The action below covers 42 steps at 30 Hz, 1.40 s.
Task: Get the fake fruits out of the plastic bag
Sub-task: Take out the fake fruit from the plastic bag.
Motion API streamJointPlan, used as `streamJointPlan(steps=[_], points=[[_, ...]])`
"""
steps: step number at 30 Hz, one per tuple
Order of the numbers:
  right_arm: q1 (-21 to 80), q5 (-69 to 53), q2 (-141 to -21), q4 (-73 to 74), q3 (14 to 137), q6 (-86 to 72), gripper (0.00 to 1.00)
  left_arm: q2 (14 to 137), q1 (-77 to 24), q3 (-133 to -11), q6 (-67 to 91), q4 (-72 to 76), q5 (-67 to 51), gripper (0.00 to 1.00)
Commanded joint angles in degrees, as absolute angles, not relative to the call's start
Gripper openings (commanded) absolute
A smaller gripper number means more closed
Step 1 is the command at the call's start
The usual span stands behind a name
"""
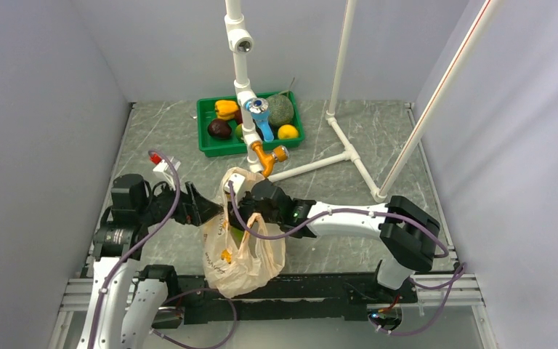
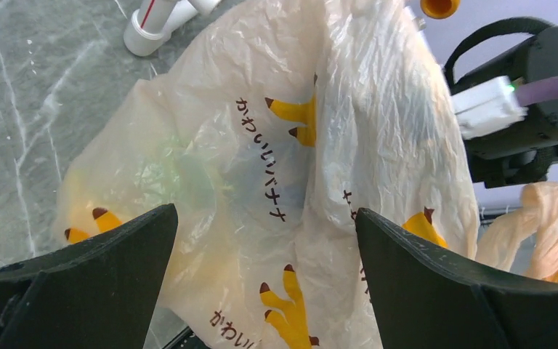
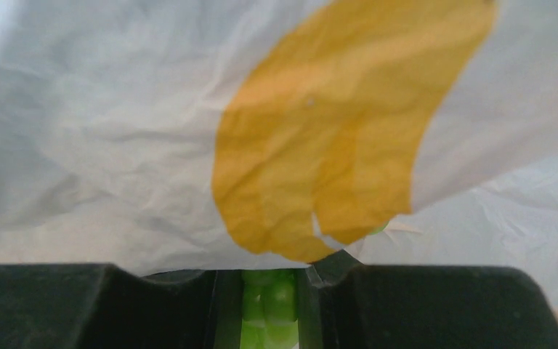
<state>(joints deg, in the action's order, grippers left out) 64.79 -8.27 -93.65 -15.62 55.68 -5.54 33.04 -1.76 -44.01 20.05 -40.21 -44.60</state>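
The plastic bag (image 1: 243,254), peach-beige with yellow banana prints, hangs crumpled between both arms near the table's front. My right gripper (image 3: 265,280) is inside its mouth, shut on a green bunch (image 3: 270,305) of small glossy lumps, and bag film (image 3: 189,145) drapes over the fingers. From above, that gripper (image 1: 245,212) is at the top of the bag. My left gripper (image 2: 265,240) stands wide open with the bag's side (image 2: 261,167) in front of it and nothing pinched. It sits at the bag's left edge (image 1: 209,211). Other fruits in the bag are hidden.
A green tray (image 1: 207,144) at the back holds a maroon fruit (image 1: 219,129), a yellow-orange pepper (image 1: 226,109), a netted melon (image 1: 281,110) and a yellow round fruit (image 1: 288,131). A white pipe frame (image 1: 241,65) rises just behind the bag, and its foot (image 1: 349,149) runs right.
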Motion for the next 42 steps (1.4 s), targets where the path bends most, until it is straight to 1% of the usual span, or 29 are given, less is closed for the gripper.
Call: streamJointPlan(steps=[1, 2, 3, 6, 7, 9, 10, 12, 14, 16, 18, 19, 20, 22, 23, 25, 26, 28, 30, 31, 32, 33, 34, 38, 42], points=[[64.4, -11.0, -92.9, -19.1, 60.7, -5.8, 0.07, 35.8, -1.8, -44.0, 16.3, -37.2, -49.2, 0.98], [64.4, -10.8, -93.1, -19.0, 60.9, -5.9, 0.07, 36.3, -1.8, -44.0, 15.8, -37.1, -48.8, 0.95], [64.4, -10.7, -93.1, -19.1, 61.0, -6.0, 0.07, 37.0, -1.8, -43.9, 15.6, -36.6, -49.1, 0.85], [64.4, -10.8, -93.0, -19.0, 60.8, -5.6, 0.07, 40.2, -1.8, -44.7, 13.0, -37.6, -49.3, 0.47], [64.4, -10.7, -93.0, -18.8, 60.8, -5.6, 0.07, 41.0, -1.8, -45.2, 12.0, -38.6, -47.8, 0.38], [64.4, -9.8, -92.8, -17.9, 60.3, -5.2, 0.07, 41.3, -1.8, -46.0, 10.9, -39.7, -42.0, 0.25], [64.4, -9.3, -92.6, -17.4, 59.9, -4.9, 0.07, 40.8, -1.8, -46.4, 11.0, -39.9, -36.9, 0.17], [64.4, -8.4, -91.7, -17.2, 58.5, -4.8, 0.08, 38.9, -1.8, -46.9, 11.1, -39.5, -30.7, 0.00], [64.4, -8.7, -91.0, -17.4, 57.2, -5.2, 0.12, 36.4, -1.8, -46.5, 12.6, -37.7, -26.4, 0.00], [64.4, -10.2, -90.5, -18.3, 56.3, -5.9, 0.17, 34.4, -1.8, -45.1, 13.8, -34.9, -25.3, 0.00], [64.5, -11.2, -90.7, -19.1, 55.8, -6.6, 0.18, 33.3, -1.8, -44.0, 14.8, -33.0, -24.7, 0.00], [64.4, -10.7, -90.9, -19.6, 55.5, -7.0, 0.17, 33.2, -1.8, -43.6, 15.0, -32.4, -24.4, 0.00], [64.5, -10.1, -91.0, -19.9, 55.5, -7.2, 0.14, 33.1, -1.8, -43.1, 14.9, -32.0, -23.9, 0.00], [64.5, -9.0, -91.0, -19.6, 56.0, -7.6, 0.04, 33.4, -1.8, -42.1, 14.4, -31.8, -22.0, 0.00], [64.5, -9.1, -90.9, -19.5, 56.2, -7.7, 0.05, 33.8, -1.8, -41.6, 14.1, -32.0, -20.7, 0.00], [64.5, -9.8, -90.5, -18.8, 56.9, -7.6, 0.20, 34.2, -1.8, -40.6, 13.7, -31.8, -18.9, 0.00], [64.6, -9.9, -90.1, -18.8, 57.1, -7.6, 0.21, 34.5, -1.8, -40.5, 13.6, -31.6, -18.7, 0.00], [64.6, -9.7, -89.1, -19.3, 56.7, -8.3, 0.18, 34.9, -1.8, -40.5, 13.1, -31.1, -19.6, 0.00], [64.6, -9.4, -87.8, -20.1, 56.2, -8.9, 0.19, 35.5, -1.8, -40.1, 13.0, -30.7, -20.9, 0.00], [64.5, -9.4, -87.3, -20.6, 56.0, -9.2, 0.17, 35.9, -1.8, -40.0, 12.9, -30.5, -21.9, 0.00], [64.6, -9.5, -87.0, -21.0, 55.9, -9.5, 0.12, 36.2, -1.8, -39.9, 12.8, -30.3, -22.6, 0.00], [64.6, -9.5, -86.8, -21.3, 56.0, -9.7, 0.03, 36.4, -1.8, -39.8, 12.8, -30.1, -23.1, 0.00], [64.6, -9.1, -86.8, -21.3, 56.3, -10.0, 0.00, 36.6, -1.8, -39.7, 12.8, -29.9, -23.4, 0.00], [64.5, -8.1, -86.6, -20.7, 58.1, -11.2, 0.00, 36.5, -1.8, -39.7, 12.8, -30.2, -23.1, 0.00], [64.5, -6.3, -83.3, -22.2, 57.6, -12.8, 0.00, 35.6, -1.9, -39.6, 13.0, -30.2, -21.9, 0.00]])
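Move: Just ahead of the wide-open left hand is the bag's left rim, some 2 cm farther out, 2 cm to the right and 4 cm below. The grapes, already gripped by the right hand inside the bag, sit roughly 7 cm right of the left hand, 3 cm back and 8 cm lower; the pipe foot is about 12 cm right, 14 cm ahead and 15 cm below. From the right hand that rim is about 5 cm left, 3 cm ahead and 4 cm up; the grapes hang about 2 cm below its fingers. Dipping about 3 cm down and forward, the left hand shuts from wide open and pinches the bag's rim, then draws it forward and left with a bob up and down, swinging some 15 degrees counter-clockwise as its left side rises. The right hand keeps its grip on the grapes, bobs up and back down, then lifts about 5 cm. ##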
